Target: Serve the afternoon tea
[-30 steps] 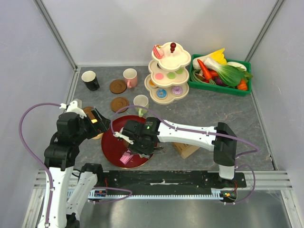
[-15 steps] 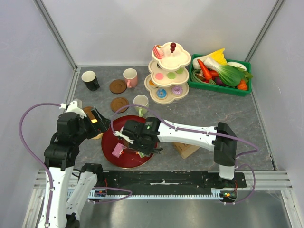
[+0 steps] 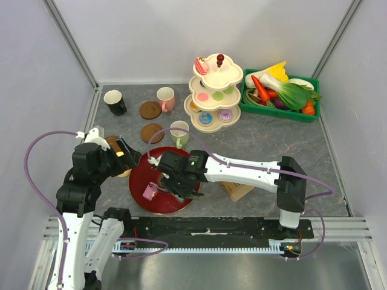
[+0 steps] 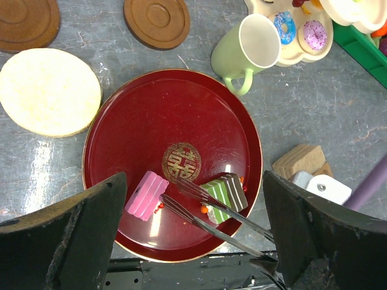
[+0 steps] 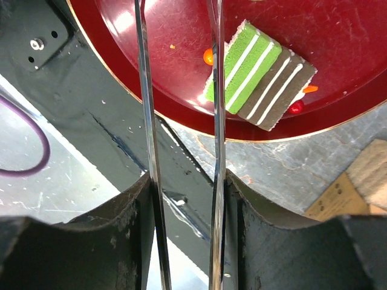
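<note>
A red round plate (image 3: 143, 175) lies at the near left, with a pink cake slice (image 3: 148, 191) and a green-and-brown striped slice (image 4: 225, 194) on it. My right gripper (image 3: 179, 180) hangs over the plate, shut on metal tongs (image 4: 208, 211). The tongs' blades (image 5: 147, 121) stand apart with nothing between them, their tips between the two slices. The striped slice (image 5: 260, 75) lies just right of the blades. My left gripper (image 3: 124, 154) is open at the plate's left edge. A pale-green mug (image 3: 179, 132) stands behind the plate.
A three-tier stand (image 3: 213, 90) holds donuts, macarons and a cake slice. A pink mug (image 3: 165, 98), a black mug (image 3: 115, 102) and two brown coasters (image 3: 150, 109) (image 3: 152, 133) sit at the back left. A green crate (image 3: 279, 90) holds vegetables. A tan block (image 3: 236, 190) lies right of the plate.
The pink slice has shifted from the plate's front edge to its left part. The tongs' blades have come apart from it, and the right arm has drawn back a little.
</note>
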`<action>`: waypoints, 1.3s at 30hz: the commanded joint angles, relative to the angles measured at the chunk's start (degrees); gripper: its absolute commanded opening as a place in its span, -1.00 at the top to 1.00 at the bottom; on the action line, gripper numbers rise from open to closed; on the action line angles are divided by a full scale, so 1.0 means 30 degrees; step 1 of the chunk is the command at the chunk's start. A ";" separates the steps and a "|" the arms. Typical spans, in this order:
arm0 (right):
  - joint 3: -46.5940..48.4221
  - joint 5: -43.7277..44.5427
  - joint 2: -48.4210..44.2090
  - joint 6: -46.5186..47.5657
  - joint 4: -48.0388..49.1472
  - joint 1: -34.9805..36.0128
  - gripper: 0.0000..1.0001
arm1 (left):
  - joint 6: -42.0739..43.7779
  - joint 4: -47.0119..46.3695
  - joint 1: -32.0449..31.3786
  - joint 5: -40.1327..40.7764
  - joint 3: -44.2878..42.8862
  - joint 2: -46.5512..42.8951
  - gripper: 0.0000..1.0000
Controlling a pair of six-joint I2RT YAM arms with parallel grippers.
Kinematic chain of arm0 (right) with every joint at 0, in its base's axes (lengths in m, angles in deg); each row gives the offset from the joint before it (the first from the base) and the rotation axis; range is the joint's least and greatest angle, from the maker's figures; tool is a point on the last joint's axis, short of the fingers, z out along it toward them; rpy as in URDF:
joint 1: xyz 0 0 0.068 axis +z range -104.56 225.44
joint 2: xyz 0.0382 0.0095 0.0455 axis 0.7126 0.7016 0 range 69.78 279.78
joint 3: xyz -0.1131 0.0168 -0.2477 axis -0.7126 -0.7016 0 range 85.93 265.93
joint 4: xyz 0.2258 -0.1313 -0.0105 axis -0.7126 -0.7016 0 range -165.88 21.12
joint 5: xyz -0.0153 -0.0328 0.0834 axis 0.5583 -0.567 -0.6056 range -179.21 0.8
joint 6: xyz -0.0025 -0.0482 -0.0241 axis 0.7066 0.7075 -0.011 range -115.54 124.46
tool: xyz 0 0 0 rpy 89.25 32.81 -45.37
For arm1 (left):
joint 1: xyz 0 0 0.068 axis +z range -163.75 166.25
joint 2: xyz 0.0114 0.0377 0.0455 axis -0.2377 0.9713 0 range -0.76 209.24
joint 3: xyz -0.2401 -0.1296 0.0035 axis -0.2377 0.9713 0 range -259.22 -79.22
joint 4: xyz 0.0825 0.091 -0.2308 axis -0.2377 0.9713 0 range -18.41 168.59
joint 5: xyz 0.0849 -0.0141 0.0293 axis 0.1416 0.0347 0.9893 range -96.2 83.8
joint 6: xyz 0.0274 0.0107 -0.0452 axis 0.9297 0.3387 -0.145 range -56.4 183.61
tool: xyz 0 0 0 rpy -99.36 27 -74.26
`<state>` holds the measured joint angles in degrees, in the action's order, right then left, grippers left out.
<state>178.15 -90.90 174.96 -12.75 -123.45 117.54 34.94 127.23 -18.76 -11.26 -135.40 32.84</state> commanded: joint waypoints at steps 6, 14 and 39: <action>0.0166 -0.2187 0.0387 -0.4192 0.1635 -0.0155 -0.05 | -0.0055 -0.0411 -0.0056 -0.0510 0.0212 -0.0068 -0.99; 0.0137 -0.3564 0.0942 -0.6096 0.1548 -0.0652 -0.06 | -0.0025 -0.0440 -0.0056 -0.0657 0.0358 -0.0186 -0.99; 0.0255 -0.6407 0.1472 -0.8647 0.1724 -0.1297 -0.04 | -0.0318 -0.1055 -0.0115 -0.1126 0.1443 -0.0274 -0.99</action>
<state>178.00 -107.73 182.11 -37.54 -119.03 113.93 34.90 126.49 -18.76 -13.03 -131.16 32.47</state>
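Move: The right hand grips metal tongs whose tips reach left over the red tray. The pink cake they are after lies about 16 cm to the hand's left, 3 cm ahead and 11 cm below. The green-and-brown cake sits 3 cm ahead and 2 cm left of the hand; the tray's middle is some 7 cm ahead and 11 cm left. From the left hand, the pink cake is about 6 cm right, 4 cm back and 22 cm below. Keeping its hold on the tongs with their prongs apart, the right hand works in towards the pink cake, some 3 cm each left, back and down. Its wrist turns about 20 degrees clockwise and swings the fingers roughly 25 degrees back towards the base, bringing the tong tips to the cake's front-right corner; contact can't be made out. The open left hand sinks about 2.5 cm. ##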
